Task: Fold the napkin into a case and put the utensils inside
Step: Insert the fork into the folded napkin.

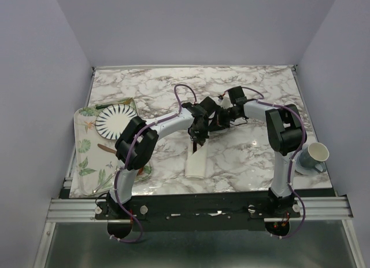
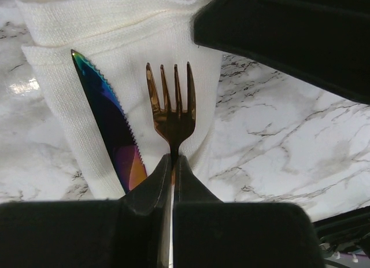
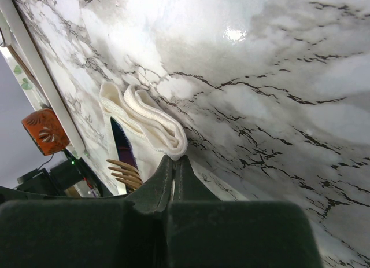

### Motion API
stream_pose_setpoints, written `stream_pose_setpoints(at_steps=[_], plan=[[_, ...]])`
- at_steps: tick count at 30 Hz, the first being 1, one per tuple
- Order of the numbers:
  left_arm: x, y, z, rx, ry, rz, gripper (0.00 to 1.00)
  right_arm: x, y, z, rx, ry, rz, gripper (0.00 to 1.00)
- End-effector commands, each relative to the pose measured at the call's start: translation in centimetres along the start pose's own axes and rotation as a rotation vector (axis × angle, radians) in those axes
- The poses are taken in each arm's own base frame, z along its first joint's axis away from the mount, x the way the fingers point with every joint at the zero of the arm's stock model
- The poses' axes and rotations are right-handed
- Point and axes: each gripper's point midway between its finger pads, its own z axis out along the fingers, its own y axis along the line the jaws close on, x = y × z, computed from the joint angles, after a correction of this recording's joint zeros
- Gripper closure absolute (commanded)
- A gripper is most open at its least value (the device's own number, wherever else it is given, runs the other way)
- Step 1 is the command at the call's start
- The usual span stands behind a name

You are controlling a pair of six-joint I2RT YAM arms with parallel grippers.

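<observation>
The cream napkin (image 1: 196,164) lies folded into a narrow case on the marble, near the front centre. In the left wrist view a purple-blue serrated utensil (image 2: 110,126) rests on the napkin (image 2: 115,42). The copper-gold fork (image 2: 171,114) lies beside it, tines pointing away. My left gripper (image 2: 173,162) is shut on the fork's neck. My right gripper (image 3: 174,159) is shut on the edge of the napkin's folded flap (image 3: 150,120) and holds it up. Beneath the flap the fork tines (image 3: 124,172) and the dark utensil (image 3: 122,143) show. Both grippers (image 1: 196,139) (image 1: 217,122) meet above the case's far end.
A leaf-patterned tray (image 1: 87,158) sits at the left edge. It holds a black-striped white plate (image 1: 114,121) and a copper utensil (image 1: 107,147). A pale cup (image 1: 315,155) on a saucer stands at the right front. An orange object (image 3: 45,131) shows on the tray.
</observation>
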Motion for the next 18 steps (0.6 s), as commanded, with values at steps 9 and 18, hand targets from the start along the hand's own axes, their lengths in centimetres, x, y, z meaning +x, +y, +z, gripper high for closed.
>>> stream_pose_setpoints(at_steps=[9,18], plan=[[0.3,-0.4,-0.8,0.005,0.005,0.009,0.69,-0.2,-0.2,-0.4,0.027,-0.028,-0.018,0.99],[-3.2,-0.2,-2.1,-0.03,-0.121,0.068,0.58,-0.3,-0.2,-0.4,0.028,-0.032,-0.025,0.99]])
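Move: The left hand has the fork pinched just behind its head, tines forward. The napkin pocket's slanting mouth lies about 3 cm back of this hand and 1 cm lower, with the knife's middle roughly 4 cm back and 2 cm left. The napkin corner pinched by the right hand is some 7 cm ahead and 2 cm right. From the right hand, the pocket mouth is about 10 cm back and 3 cm left. The left hand stays practically in place, fingers pointing down at the napkin, and opens from nearly shut to a bit over a third, letting go of the fork's handle just ahead of the pocket mouth; only at the very end does it begin to ease up and forward, by about half a centimetre. The right hand keeps still, its shut fingers holding the napkin's far right corner throughout. ##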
